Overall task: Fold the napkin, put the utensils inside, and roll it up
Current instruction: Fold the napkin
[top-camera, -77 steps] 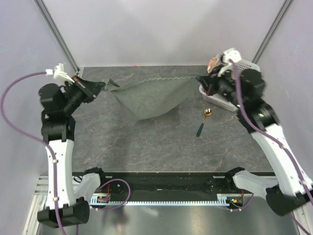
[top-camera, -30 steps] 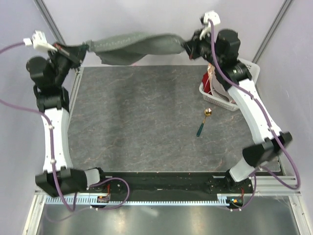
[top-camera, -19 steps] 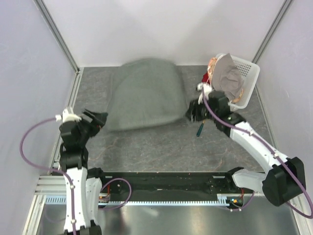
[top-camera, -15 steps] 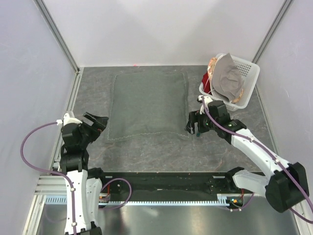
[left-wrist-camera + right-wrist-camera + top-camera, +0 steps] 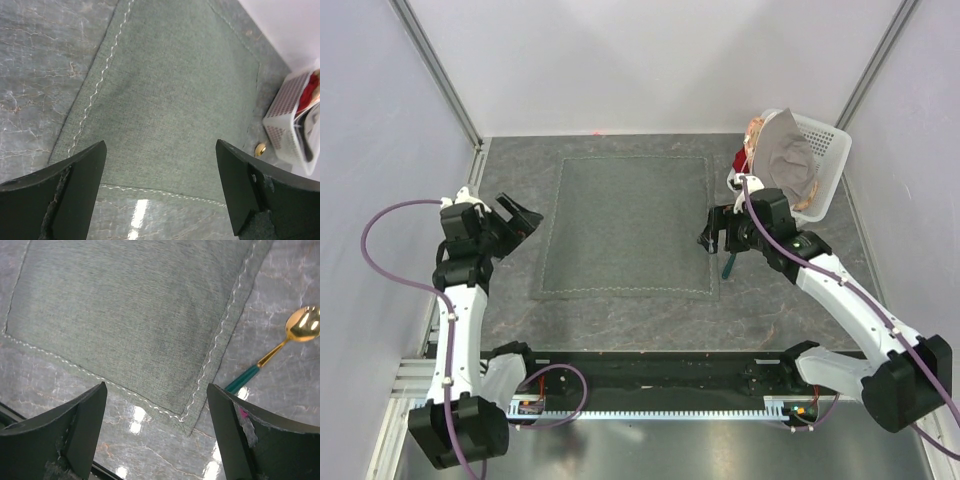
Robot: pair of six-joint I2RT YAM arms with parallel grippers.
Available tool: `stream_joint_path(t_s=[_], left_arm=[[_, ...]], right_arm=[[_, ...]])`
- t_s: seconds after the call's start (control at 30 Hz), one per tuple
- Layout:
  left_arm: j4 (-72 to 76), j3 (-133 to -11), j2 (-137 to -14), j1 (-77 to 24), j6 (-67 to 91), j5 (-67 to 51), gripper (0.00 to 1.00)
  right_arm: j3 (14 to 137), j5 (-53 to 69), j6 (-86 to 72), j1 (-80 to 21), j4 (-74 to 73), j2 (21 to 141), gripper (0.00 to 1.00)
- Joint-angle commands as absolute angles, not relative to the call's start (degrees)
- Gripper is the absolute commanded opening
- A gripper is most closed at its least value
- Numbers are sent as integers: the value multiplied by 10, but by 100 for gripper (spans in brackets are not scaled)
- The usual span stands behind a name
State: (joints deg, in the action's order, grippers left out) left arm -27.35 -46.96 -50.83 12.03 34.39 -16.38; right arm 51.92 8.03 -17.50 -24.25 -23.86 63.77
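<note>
The dark grey-green napkin lies spread flat on the table, its light stitched hem showing all round. My left gripper hovers open just off its left edge, nothing between the fingers; the left wrist view shows the napkin below the left gripper. My right gripper stands open at the napkin's right edge, about midway along it. The spoon, with gold bowl and teal handle, lies on the table just right of the napkin. In the top view only its teal handle shows under the right arm.
A white basket holding a paler grey cloth and some red things stands at the back right, close behind the right arm. White walls with metal posts close in the table at the back and both sides.
A second ago both grippers held the napkin stretched in the air at the back. They swung it forward, let go and opened; the napkin has settled flat, and both arms are low.
</note>
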Motion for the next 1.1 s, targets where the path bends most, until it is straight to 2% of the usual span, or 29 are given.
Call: stream_joint_path(t_s=[0.0,0.17,0.3,0.43,0.47,0.77,1.07], left_arm=[[-250,-497,-530,90,274,-173,96],[-259,-542,-583,10,229,-98,96],[-274,-610,-665,-96,168,42,96],[-272,-669,-723,-103,139,35,97],[-271,-679,-730,-103,133,36,97],[-253,-633,-716,-103,125,11,98],[-249,-626,-708,-103,127,-12,98]], right_arm=[[502,43,-230,-243,-229,647,89],[447,20,-267,-243,-242,658,89],[414,19,-289,-243,-261,670,85],[386,22,-308,-243,-269,685,76],[384,29,-312,-243,-269,690,69],[350,61,-360,-244,-234,722,53],[340,62,-374,-248,-214,748,53]])
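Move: The napkin lies flat. Its near right corner, the right hand's target, is about 7 cm back from that hand, 2 cm to its right and 18 cm below. The spoon's middle lies some 11 cm farther out than that corner and 5 cm to its right. The napkin's near left corner is level with the near right one, roughly 40 cm to its left. From the left hand, the near right corner is around 8 cm back, 40 cm right and 21 cm down. Towards the napkin's near right corner the right hand sinks about 16 cm, drawing back some 7 cm and slightly right, tipping its fingers about 30 degrees further down, turning a little clockwise and narrowing its wide-open fingers to about half, until their tips flank the corner; no touch can be seen. The open left hand swings forward and right above the napkin's left side, rolling its left side up and turning clockwise. ##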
